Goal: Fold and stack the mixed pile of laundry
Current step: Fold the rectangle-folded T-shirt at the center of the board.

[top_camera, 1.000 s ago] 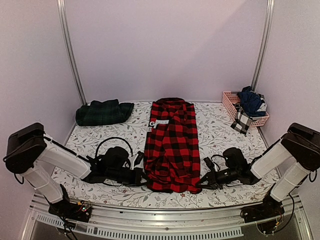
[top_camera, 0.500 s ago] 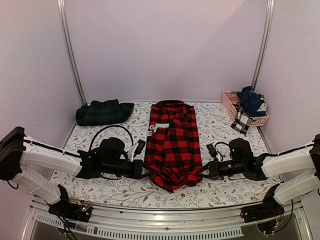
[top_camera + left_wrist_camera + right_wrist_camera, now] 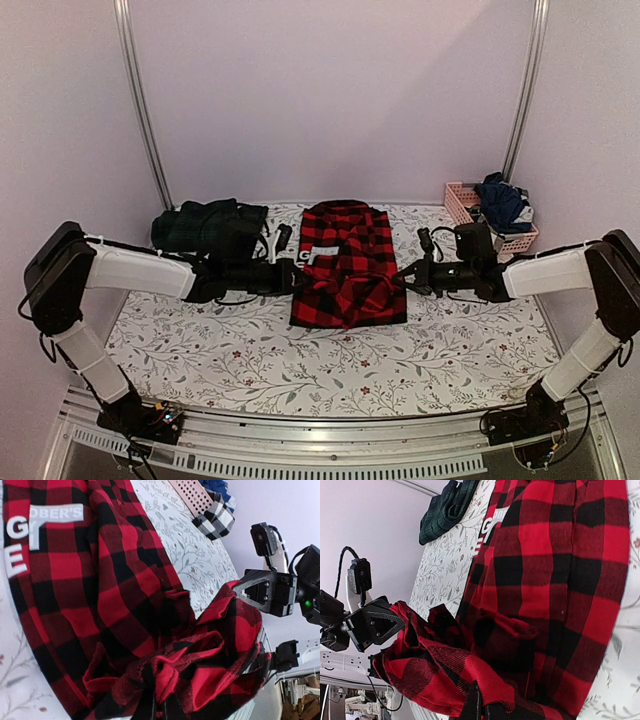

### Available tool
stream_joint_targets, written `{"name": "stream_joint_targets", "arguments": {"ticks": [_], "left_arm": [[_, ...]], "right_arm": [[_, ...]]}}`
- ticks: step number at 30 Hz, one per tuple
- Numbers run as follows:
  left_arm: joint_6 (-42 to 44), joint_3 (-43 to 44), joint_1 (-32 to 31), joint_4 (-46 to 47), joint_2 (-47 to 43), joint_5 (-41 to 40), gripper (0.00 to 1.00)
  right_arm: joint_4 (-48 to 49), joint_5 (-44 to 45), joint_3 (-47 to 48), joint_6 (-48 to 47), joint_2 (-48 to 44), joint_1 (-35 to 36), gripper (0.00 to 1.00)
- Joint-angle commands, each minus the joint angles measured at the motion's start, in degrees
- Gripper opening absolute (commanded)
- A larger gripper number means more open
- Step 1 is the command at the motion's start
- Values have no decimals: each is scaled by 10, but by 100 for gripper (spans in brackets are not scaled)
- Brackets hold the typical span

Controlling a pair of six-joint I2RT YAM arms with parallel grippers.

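The red-and-black checked flannel shirt [image 3: 345, 268] lies in the middle of the table, its near hem lifted and folded back toward the collar. My left gripper [image 3: 297, 277] is shut on the hem's left corner [image 3: 165, 680]. My right gripper [image 3: 404, 279] is shut on the hem's right corner [image 3: 490, 690]. Both hold the hem a little above the shirt's middle. The dark green tartan piece [image 3: 208, 224] lies folded at the back left. Dark navy clothes [image 3: 500, 203] sit in the pink basket.
The pink slatted basket [image 3: 463, 200] stands at the back right with a black-and-white checked cloth [image 3: 485, 242] hanging over its side. The white leaf-patterned table cloth [image 3: 330, 365] covers the table. Walls close in at back and sides.
Both grippers have carried the shirt's near hem away from the front edge toward the back, folding the lower half up over the upper half.
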Motion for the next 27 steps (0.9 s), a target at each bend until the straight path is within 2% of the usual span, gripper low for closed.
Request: {"name": "stream_joint_targets", "arguments": {"ticks": [1,7,13,21,25,26,27], "left_arm": [[53,87,46,-18,63,23,0],[79,198,97,-48,168,34,0],[76,283,126,-44,273,56,0],[75,345,149,-30,352,54,0],[81,360,153,-37,361,49,0],[84,363,153,-40,363,49,1],[85,368,154,-46,365,52,12]], "right_arm": [[-12,-24,104,-63,80,-42,0],[-30,-47,247,-78,197,-71,0],[-26,-55,338,-80,319,-91,0],[-21,-60,415,-79,422,-97,0],[-18,-63,427,-75,431,-97,0],[-18,-61,427,-75,429,-98,3],[-20,-60,427,-74,426,-99,12]]}}
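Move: Each hand still grips one corner of the T-shirt's near end, some 10 cm above the board. The T-shirt's flat far half, where they are taking it, centres about 24 cm ahead, 13 cm right and 10 cm below the left hand, and about 23 cm ahead, 13 cm left and 9 cm below the right. The green folded garment lies about 24 cm ahead and 24 cm left of the left hand; the pink basket stands about 26 cm ahead and 25 cm right of the right hand. Both hands, fingers shut on the cloth, carry the near end forward together in a low arc over the T-shirt, some 19 cm towards its far half, fast at first and then easing. They rise only 1 to 2 cm early on, then sink to finish about 8 cm lower than they began, keeping their spacing and grip with hardly any wrist turn. ##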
